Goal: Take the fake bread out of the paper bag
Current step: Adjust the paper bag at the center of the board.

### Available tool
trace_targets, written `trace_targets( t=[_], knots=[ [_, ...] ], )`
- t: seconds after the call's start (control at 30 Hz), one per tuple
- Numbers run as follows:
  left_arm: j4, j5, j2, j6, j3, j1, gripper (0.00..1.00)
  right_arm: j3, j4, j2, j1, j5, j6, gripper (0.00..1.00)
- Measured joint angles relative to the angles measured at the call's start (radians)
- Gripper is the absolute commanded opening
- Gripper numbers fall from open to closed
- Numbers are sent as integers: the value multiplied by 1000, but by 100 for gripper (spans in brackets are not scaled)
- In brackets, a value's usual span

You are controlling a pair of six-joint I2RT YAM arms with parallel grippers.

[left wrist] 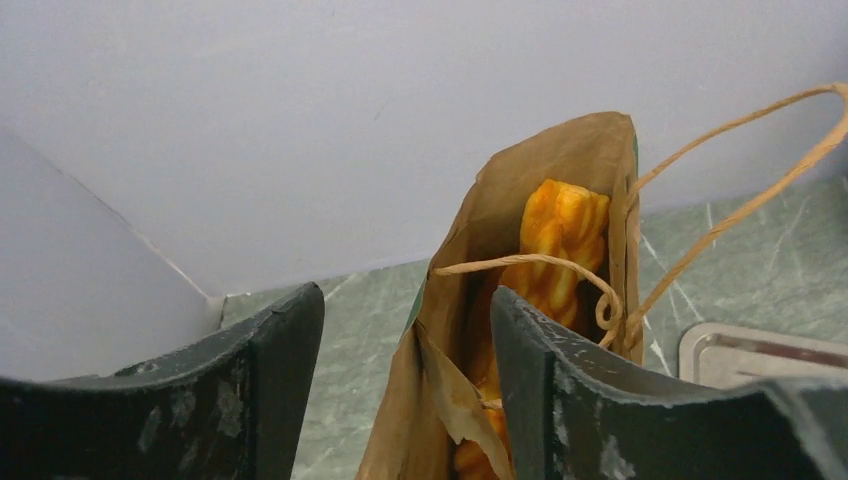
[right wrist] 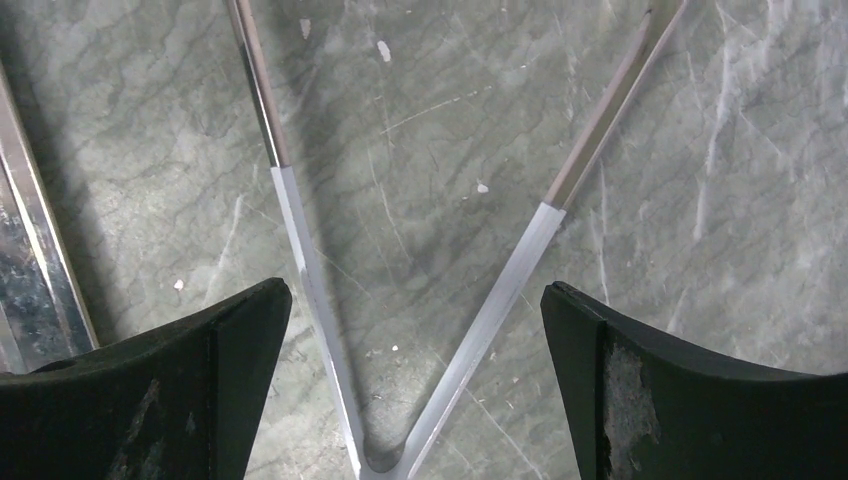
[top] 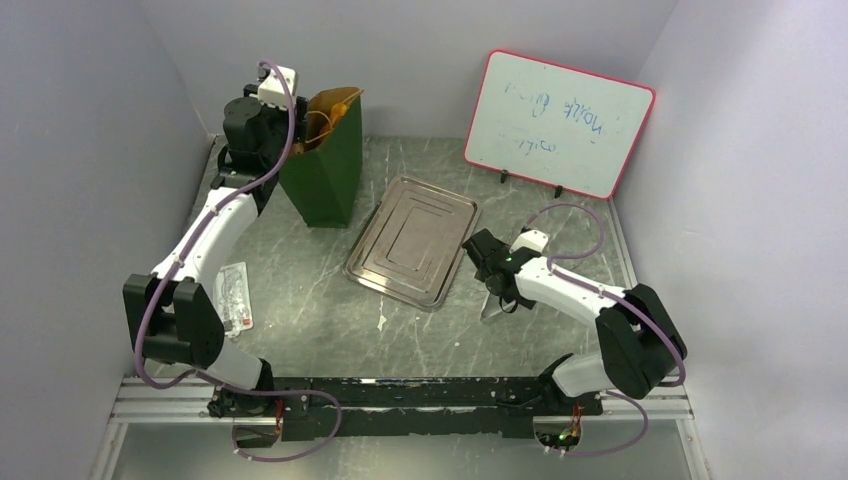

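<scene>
The dark green paper bag (top: 325, 170) stands upright at the back left, its brown inside and twisted handles showing in the left wrist view. Orange fake bread (left wrist: 560, 240) sits on end inside the paper bag (left wrist: 500, 190), below the rim. My left gripper (top: 300, 125) hovers at the bag's mouth. In its own view the left gripper (left wrist: 405, 300) is open, with the bag's torn near wall between the jaws, which are not pressed on it. My right gripper (top: 497, 290) is open low over the table, far from the bag.
A steel tray (top: 412, 240) lies mid-table, right of the bag. Metal tongs (right wrist: 480, 330) lie on the table beneath the right gripper (right wrist: 415, 290). A whiteboard (top: 557, 122) leans at the back right. A clear plastic packet (top: 233, 295) lies by the left arm.
</scene>
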Motion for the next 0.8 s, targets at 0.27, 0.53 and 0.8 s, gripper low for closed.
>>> trace_targets(
  t=[0.27, 0.53, 0.8],
  knots=[
    [-30, -18, 81, -45, 81, 21, 77, -4, 40, 0, 0, 0, -26, 100],
    [-198, 32, 255, -104, 329, 74, 78, -4, 64, 13, 0, -14, -51, 100],
    [-333, 96, 275, -124, 354, 103, 88, -3, 90, 29, 0, -31, -82, 100]
  ],
)
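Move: The left hand is just at the upper left side of the paper bag, fingers pointing forward and already part-open; the bag's middle lies about 3 cm ahead, 8 cm to the right and 18 cm below. The bread inside is some 5 cm ahead, 8 cm right and 12 cm down, and the metal tray is roughly 13 cm back, 26 cm right and 34 cm lower. From the right hand, the bag is about 25 cm ahead, 38 cm left and 11 cm higher. The left fingers, already parted, spread much wider as the hand reaches forward about 6 cm at the upper left of the bag's mouth, drifting some 3 cm left, so that the bag's left rim comes between the spread fingers as the wrist sees them. It then stops reaching, eases back about a centimetre and sinks to end roughly 5 cm lower, the fingertips tipping down some 15 degrees by the end; whether a finger touches the rim can't be seen. ##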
